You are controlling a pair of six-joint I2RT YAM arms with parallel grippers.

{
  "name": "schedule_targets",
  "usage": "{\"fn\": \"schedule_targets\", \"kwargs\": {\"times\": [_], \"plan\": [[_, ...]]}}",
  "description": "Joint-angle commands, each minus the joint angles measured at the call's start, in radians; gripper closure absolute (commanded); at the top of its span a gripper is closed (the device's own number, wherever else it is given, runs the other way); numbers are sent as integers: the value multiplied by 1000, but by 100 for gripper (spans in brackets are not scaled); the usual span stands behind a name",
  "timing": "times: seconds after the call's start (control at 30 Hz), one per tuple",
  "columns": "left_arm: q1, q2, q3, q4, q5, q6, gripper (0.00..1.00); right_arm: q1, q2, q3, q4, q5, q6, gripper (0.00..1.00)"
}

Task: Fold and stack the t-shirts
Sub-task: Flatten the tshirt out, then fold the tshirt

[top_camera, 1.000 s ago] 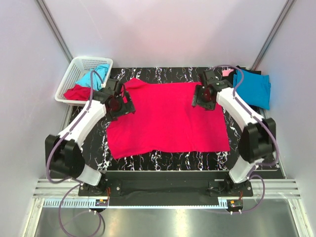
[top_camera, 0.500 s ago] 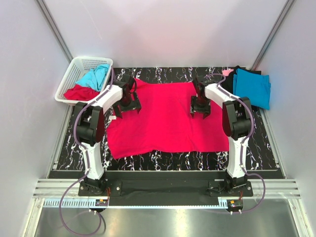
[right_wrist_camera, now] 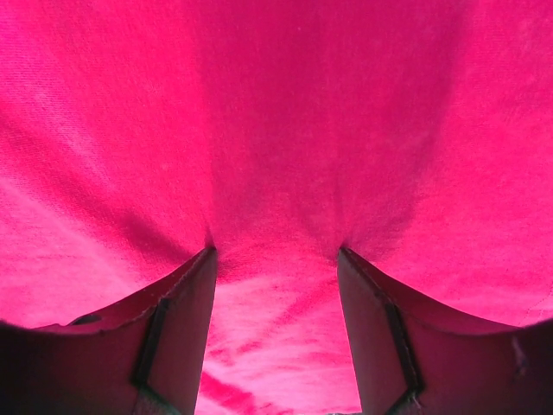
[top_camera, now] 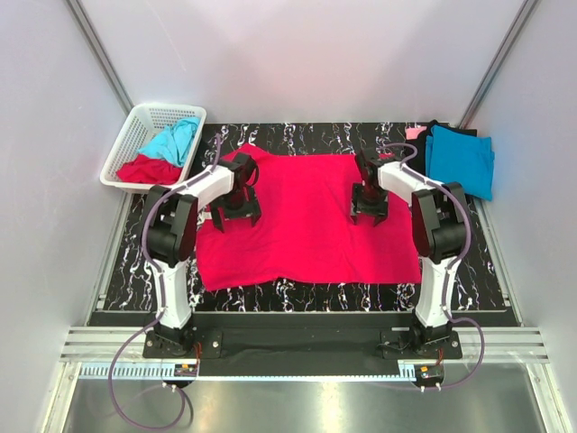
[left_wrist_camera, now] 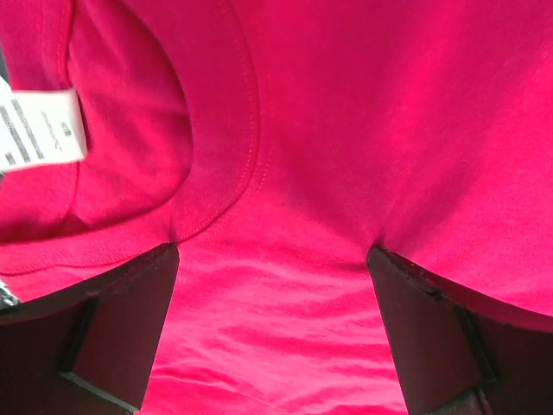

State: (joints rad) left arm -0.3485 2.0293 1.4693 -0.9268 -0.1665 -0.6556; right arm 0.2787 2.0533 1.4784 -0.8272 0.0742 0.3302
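Observation:
A crimson red t-shirt (top_camera: 306, 216) lies spread flat across the black marbled table (top_camera: 297, 293). My left gripper (top_camera: 236, 213) stands on its left part, just inside the neckline (left_wrist_camera: 216, 130) and beside the white label (left_wrist_camera: 39, 130). In the left wrist view the left gripper (left_wrist_camera: 272, 255) is wide open, with its fingertips (left_wrist_camera: 160, 259) pressed onto the cloth. My right gripper (top_camera: 370, 209) stands on the shirt's right part. Seen from its wrist, the right gripper (right_wrist_camera: 276, 252) is open and its fingertips (right_wrist_camera: 203, 259) dent the red cloth.
A white lattice basket (top_camera: 135, 126) at the back left holds a turquoise shirt (top_camera: 173, 140) and a red shirt (top_camera: 144, 169). At the back right a folded turquoise shirt (top_camera: 460, 161) lies on a black one (top_camera: 424, 135), with a bit of pink (top_camera: 415, 133) beside them.
Both grippers have moved toward the near side along the red shirt and come down onto it. The arms' elbows have swung in over their bases. The right jaws narrowed slightly.

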Motion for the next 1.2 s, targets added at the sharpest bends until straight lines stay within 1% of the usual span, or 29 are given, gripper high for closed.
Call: {"fn": "schedule_targets", "kwargs": {"times": [0.0, 0.2, 0.23, 0.33, 0.37, 0.47, 0.63, 0.77, 0.8, 0.83, 0.9, 0.93, 0.97, 1.0, 1.03, 1.1, 1.13, 1.17], "plan": [[-33, 11, -105, 2, 7, -22, 1, 8, -21, -110, -32, 50, 10, 35], [-66, -96, -294, 49, 1, -81, 1, 27, -146, -248, -6, 56, 36, 36], [-72, -139, -346, 54, -7, -93, 1, 31, -162, -280, -1, 55, 39, 36], [-107, -207, -424, 55, -45, -145, 1, 42, -220, -340, 3, 53, 56, 36], [-124, -251, -481, 59, -48, -171, 1, 46, -248, -352, 5, 53, 64, 36], [-168, -341, -584, 72, -48, -225, 1, 57, -300, -394, 10, 53, 76, 36], [-195, -426, -652, 75, -79, -251, 1, 62, -341, -403, 2, 70, 84, 36], [-190, -465, -578, 45, -111, -208, 1, 62, -389, -362, -19, 101, 84, 36], [-190, -474, -551, 33, -116, -199, 1, 62, -401, -330, -27, 119, 82, 36], [-187, -478, -473, 13, -126, -191, 1, 62, -415, -313, -44, 127, 79, 36], [-185, -489, -378, -79, -154, -176, 1, 62, -461, -252, -76, 153, 81, 36], [-185, -495, -286, -107, -180, -170, 1, 62, -491, -230, -87, 154, 76, 36], [-184, -504, -233, -159, -191, -156, 1, 63, -505, -208, -92, 154, 67, 36], [-181, -511, -187, -181, -198, -147, 1, 62, -516, -166, -101, 157, 64, 35], [-176, -518, -96, -196, -205, -135, 1, 62, -531, -144, -122, 159, 61, 34], [-152, -523, -26, -219, -196, -95, 1, 62, -536, -89, -144, 170, 58, 34], [-129, -512, 36, -215, -177, -67, 1, 62, -527, -64, -153, 171, 58, 33], [-113, -497, 61, -213, -165, -52, 1, 62, -518, -64, -156, 171, 59, 33]]}}
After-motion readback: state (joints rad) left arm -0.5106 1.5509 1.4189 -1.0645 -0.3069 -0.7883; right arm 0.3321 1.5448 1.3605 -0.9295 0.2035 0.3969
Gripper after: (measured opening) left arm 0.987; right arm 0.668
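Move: Both hands already stand with their fingertips on the spread pink t-shirt. Its middle is about 17 cm to the left hand's right and 16 cm to the right hand's left, level with both. The table's front edge is some 28 cm straight back from each. The collar tag lies 8 cm left of the left hand and 1 cm ahead; the laundry basket is about 25 cm left and 23 cm ahead. The folded blue shirts are roughly 27 cm right of the right hand and 20 cm ahead. Fingertips still bearing down on the pink t-shirt, both hands drag it straight back towards the bases and the table's front edge, the left some 13 cm, the right about 10 cm. Then both come off the cloth, rising about 14 cm while swinging forward again and tipping the fingers outward by about 20 degrees; the grippers stay open throughout. ##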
